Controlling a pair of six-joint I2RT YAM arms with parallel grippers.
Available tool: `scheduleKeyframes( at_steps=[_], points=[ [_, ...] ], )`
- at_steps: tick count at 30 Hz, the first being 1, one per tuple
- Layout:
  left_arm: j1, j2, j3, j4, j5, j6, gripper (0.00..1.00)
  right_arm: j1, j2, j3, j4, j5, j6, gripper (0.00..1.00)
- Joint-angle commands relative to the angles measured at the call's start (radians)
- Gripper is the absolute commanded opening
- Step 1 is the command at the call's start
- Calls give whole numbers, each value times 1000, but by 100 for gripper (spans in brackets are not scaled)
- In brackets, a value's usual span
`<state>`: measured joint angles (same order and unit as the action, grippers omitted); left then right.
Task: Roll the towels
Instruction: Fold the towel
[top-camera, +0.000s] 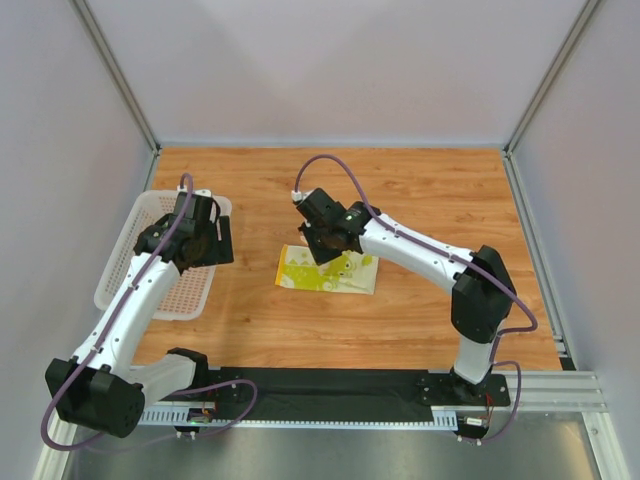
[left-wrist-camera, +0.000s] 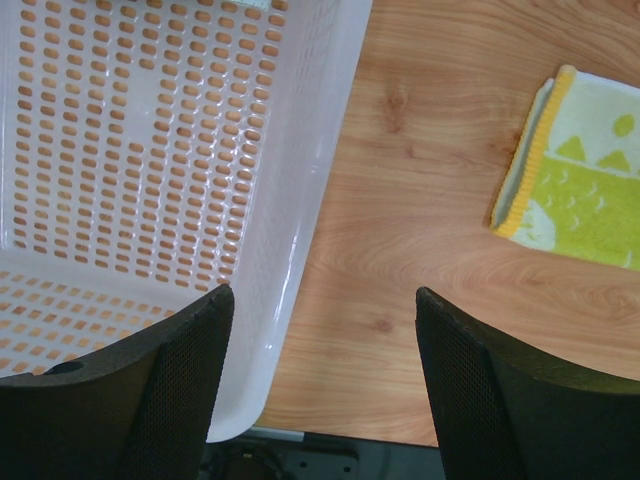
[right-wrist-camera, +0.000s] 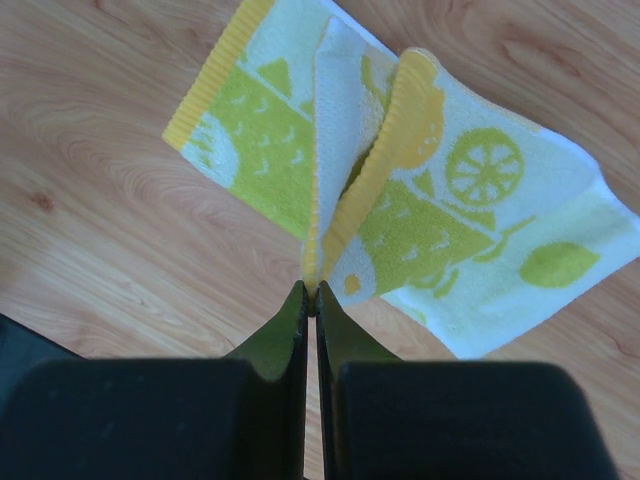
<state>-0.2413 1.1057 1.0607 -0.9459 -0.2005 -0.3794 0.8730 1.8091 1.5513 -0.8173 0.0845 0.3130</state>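
Observation:
One towel (top-camera: 340, 275), yellow and lime-green with white patches and lemon prints, lies near the middle of the wooden table. My right gripper (top-camera: 325, 247) is shut on the towel's yellow hem (right-wrist-camera: 330, 235). The pinched edge rises in a fold off the table, while the remainder of the towel (right-wrist-camera: 470, 200) lies flat. My left gripper (top-camera: 220, 240) hangs open over the right rim of the white basket (top-camera: 118, 262), with nothing between its fingers (left-wrist-camera: 325, 292). The towel's left end (left-wrist-camera: 585, 190) shows at the right of the left wrist view.
The white perforated basket (left-wrist-camera: 300, 230) stands at the table's left side; no object shows in the part I see. Grey walls with metal posts close in the table. A black base strip (top-camera: 330, 385) runs along the near edge.

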Motion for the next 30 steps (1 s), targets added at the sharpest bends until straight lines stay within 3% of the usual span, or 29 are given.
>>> scheduleKeyframes(
  at_steps=[1,13,15,17,18,21,25,30],
  points=[
    [8,0,-2,4,1,16,79,18,28,69,0,-9,-5,0],
    [10,-1,-2,4,3,16,79,57,154,141,-5,-49,-3,2],
    [10,-1,-2,6,3,14,79,61,170,141,3,-69,-3,8],
    [11,-1,-1,4,1,14,79,70,187,141,27,-122,-8,21],
    [11,-1,-2,4,1,14,79,73,193,141,52,-137,-15,36],
    [11,2,-2,4,1,13,79,81,205,142,107,-186,-15,51],
    [11,17,-2,4,0,14,79,80,164,155,127,-158,-12,63],
    [11,37,18,5,54,4,79,37,-78,-47,199,-45,26,73]
  ],
)
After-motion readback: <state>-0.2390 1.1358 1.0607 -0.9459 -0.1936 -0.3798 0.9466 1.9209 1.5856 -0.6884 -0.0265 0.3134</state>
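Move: The right hand holds the towel's end above the towel; the yellow edge it is taken towards lies about 9 cm to its left, 3 cm ahead and 5 cm below. The towel's right fold lies some 11 cm to its right and 3 cm ahead, the basket's middle about 31 cm left and 3 cm ahead. From the idle left hand, the yellow edge is roughly 13 cm right, 4 cm ahead and 9 cm below. Right hand carries the held end 6 cm left towards the yellow edge, lowers it 5 cm, opens and lifts off. ##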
